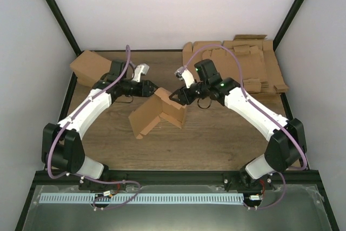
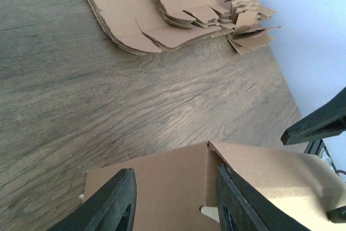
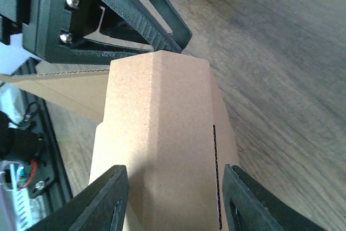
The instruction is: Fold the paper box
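Note:
The paper box (image 1: 158, 113), a brown die-cut piece, stands partly folded in the middle of the table, one long panel leaning down to the left. My left gripper (image 1: 152, 88) sits at its top far edge and my right gripper (image 1: 175, 97) at its upper right. In the left wrist view the box (image 2: 173, 187) stands upright at the left gripper (image 2: 175, 170), whose jaws stand apart over the panel. A creased flap (image 3: 162, 133) runs under the right gripper (image 3: 174, 168), whose jaws are apart too. Neither pair pinches the cardboard.
A thick pile of flat cardboard sheets (image 1: 243, 66) lies at the back right, also seen from the left wrist (image 2: 162, 9). Compact brown cartons (image 1: 89, 67) sit at the back left. White walls and black frame posts close the table's sides.

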`<act>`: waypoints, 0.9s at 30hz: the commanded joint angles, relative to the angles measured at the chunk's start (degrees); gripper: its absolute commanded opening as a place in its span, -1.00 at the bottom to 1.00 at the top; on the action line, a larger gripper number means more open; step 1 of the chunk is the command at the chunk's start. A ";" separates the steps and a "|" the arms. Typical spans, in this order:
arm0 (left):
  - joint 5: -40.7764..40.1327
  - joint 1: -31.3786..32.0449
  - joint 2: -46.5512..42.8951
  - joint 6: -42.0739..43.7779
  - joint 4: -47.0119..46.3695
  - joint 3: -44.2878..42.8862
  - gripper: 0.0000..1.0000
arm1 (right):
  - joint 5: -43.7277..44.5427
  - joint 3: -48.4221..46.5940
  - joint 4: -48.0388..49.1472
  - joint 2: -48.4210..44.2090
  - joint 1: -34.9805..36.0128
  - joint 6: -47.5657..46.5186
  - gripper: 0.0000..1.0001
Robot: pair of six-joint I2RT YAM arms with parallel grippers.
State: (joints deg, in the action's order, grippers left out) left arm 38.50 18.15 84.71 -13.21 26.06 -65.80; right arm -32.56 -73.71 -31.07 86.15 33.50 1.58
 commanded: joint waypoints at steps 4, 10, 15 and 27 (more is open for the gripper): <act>-1.20 0.27 -3.53 -1.74 -0.17 -0.28 -0.11 | 16.76 -1.67 -2.80 -0.82 3.82 -6.02 -0.07; -2.06 0.21 -5.09 -2.43 0.18 -0.40 -0.06 | 24.33 -1.89 -4.06 0.11 7.66 -7.21 0.03; -2.83 0.18 -5.95 -1.35 1.25 0.51 0.00 | 26.30 -1.53 -4.35 0.58 8.91 -7.14 0.07; -22.07 1.90 -11.02 13.48 15.79 -1.95 0.63 | 26.65 -1.61 -4.43 0.60 9.35 -7.03 0.11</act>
State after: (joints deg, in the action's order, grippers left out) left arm 26.70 18.46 77.82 -5.39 36.99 -67.51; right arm -7.90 -74.39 -31.88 85.34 42.37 -4.47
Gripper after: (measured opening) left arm 0.806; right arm 0.550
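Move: The paper box stands mostly back and below: its folded top flap lies about 5 cm right, 3 cm back and 3 cm below the left hand, with the open side panel some 10 cm back, 4 cm left and 12 cm lower. The right hand is at the same flap, its middle about 2 cm to the left, level fore and aft and 3 cm below. Flat cardboard sheets lie roughly 30 cm right of the left hand, 11 cm ahead and 19 cm below. The left hand rises 2.5 cm, then draws left from the flap, opening wide; the right stays, turning 20 degrees. ##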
